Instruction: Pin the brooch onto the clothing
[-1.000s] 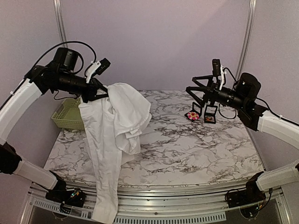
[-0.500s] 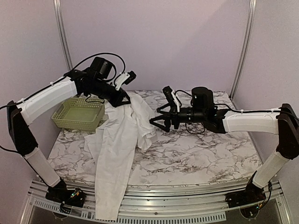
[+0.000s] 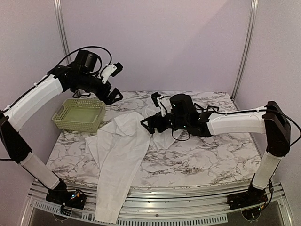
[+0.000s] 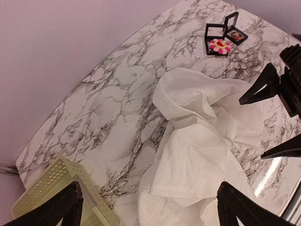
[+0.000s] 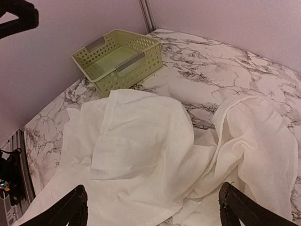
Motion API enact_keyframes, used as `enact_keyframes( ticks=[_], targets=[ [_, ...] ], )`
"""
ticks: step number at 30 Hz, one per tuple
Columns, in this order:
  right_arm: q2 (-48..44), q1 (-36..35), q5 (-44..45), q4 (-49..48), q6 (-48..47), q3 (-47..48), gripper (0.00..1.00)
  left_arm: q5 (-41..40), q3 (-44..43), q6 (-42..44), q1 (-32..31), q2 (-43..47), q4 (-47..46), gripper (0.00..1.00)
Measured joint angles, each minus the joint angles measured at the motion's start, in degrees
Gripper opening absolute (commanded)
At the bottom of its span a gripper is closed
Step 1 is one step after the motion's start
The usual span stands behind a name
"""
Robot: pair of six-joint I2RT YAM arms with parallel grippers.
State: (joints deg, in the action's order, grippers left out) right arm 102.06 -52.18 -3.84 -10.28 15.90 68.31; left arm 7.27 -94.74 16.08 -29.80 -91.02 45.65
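Observation:
The white shirt (image 3: 122,146) lies crumpled on the marble table, one end hanging over the front edge; it also shows in the left wrist view (image 4: 202,141) and the right wrist view (image 5: 141,136). The brooch (image 4: 219,45), a pink flower with a yellow centre, sits by a small black open box (image 4: 233,28) at the back of the table; the right arm hides it in the top view. My left gripper (image 3: 112,97) (image 4: 150,207) is open and empty, high above the shirt's left part. My right gripper (image 3: 146,125) (image 5: 153,202) is open and empty, low over the shirt's middle.
A pale green perforated basket (image 3: 79,114) stands at the back left, also seen in the left wrist view (image 4: 51,188) and the right wrist view (image 5: 120,59). Bare marble table (image 3: 211,150) lies right of the shirt. Purple walls close the back and sides.
My left gripper has let go of the shirt and drawn back up to the left. The shirt has dropped onto the table. My right gripper has moved left and lower over it.

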Motion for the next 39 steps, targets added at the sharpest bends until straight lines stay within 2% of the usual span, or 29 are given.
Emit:
enact_keyframes(
  ticks=[4,6,11,13,14,15,19,21,23,24,25,26,27,28,34,39],
  targets=[
    [4.37,-4.26,7.26,0.24,-0.04,7.26,0.91,-6.43,12.68,4.24,4.81,14.01,-1.57,0.89],
    [8.85,-5.64,9.25,1.57,-0.02,12.79,0.88,-9.05,19.61,5.92,5.29,17.75,-1.62,0.88],
    [19.63,-7.02,10.95,5.57,0.09,23.67,0.88,-13.31,34.62,8.41,5.51,18.23,-2.89,0.87],
    [21.99,-7.13,11.28,6.91,-0.11,25.2,0.84,-14.43,38.27,8.94,5.51,16.85,-3.87,0.86],
    [23.28,-7.21,11.76,8.13,-0.31,26.16,0.77,-14.84,39.1,9.09,5.49,16.17,-4.61,0.85],
    [24.09,-7.26,12.24,9.01,-0.46,26.82,0.62,-15.34,39.41,9.29,5.49,15.32,-5.57,0.83],
    [26.64,-7.5,15.82,12.07,-0.5,29.0,0.21,-17.4,37.92,10.19,5.05,9.9,-10.19,0.71],
    [26.67,-7.5,17.53,13.57,-0.68,29.0,0.01,-18.53,36.09,10.45,4.7,5.7,-11.82,0.69],
    [26.58,-7.37,19.02,13.99,-0.74,28.76,0.0,-18.93,34.51,10.34,4.44,2.32,-12.48,0.67],
    [26.36,-7.26,19.58,14.08,-0.85,28.3,0.0,-19.02,33.86,10.4,4.37,0.79,-12.79,0.62],
    [25.88,-6.99,19.74,14.12,-0.94,27.43,0.0,-19.17,33.51,10.36,4.33,-0.33,-13.07,0.51],
    [25.14,-6.86,19.78,14.14,-0.94,26.32,0.0,-19.47,33.22,10.49,4.31,-1.29,-13.29,0.36],
    [23.78,-6.58,19.69,14.23,-1.11,24.41,0.0,-19.8,33.0,10.78,4.31,-2.12,-13.46,0.12],
    [22.32,-6.21,19.54,14.6,-1.22,22.8,0.0,-19.98,32.96,10.45,4.31,-2.6,-13.53,0.0],
    [10.75,-1.31,15.87,15.52,-2.93,15.39,0.0,-21.14,30.62,10.64,4.31,-2.1,-12.76,0.0],
    [-1.55,3.85,9.22,14.88,-5.7,11.28,0.0,-21.97,23.28,11.26,4.48,9.2,-11.76,0.0]
  ],
)
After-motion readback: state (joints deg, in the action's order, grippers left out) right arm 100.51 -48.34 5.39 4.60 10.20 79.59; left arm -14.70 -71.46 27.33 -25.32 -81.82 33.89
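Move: The clothing lies spread on the table with its left edge about 11 cm to the left of the left hand, 2 cm back and some 21 cm below it. The green basket stands roughly 24 cm left and 6 cm ahead of that hand, about as far down. The right hand is nearer: the clothing's bunched fold is about 9 cm left, 3 cm ahead and 9 cm below. The brooch in its box sits some 21 cm to its right, 11 cm ahead, 13 cm below. The clothing is taken by both open hands: the left swings left, back and then about 20 cm down beside the basket, easing forward again before pinching its left edge, while the right reaches some 10 cm left and down and shuts sooner on the bunched fold. The right then draws it back rightwards about 12 cm while rising; the left lifts some 14 cm last. ##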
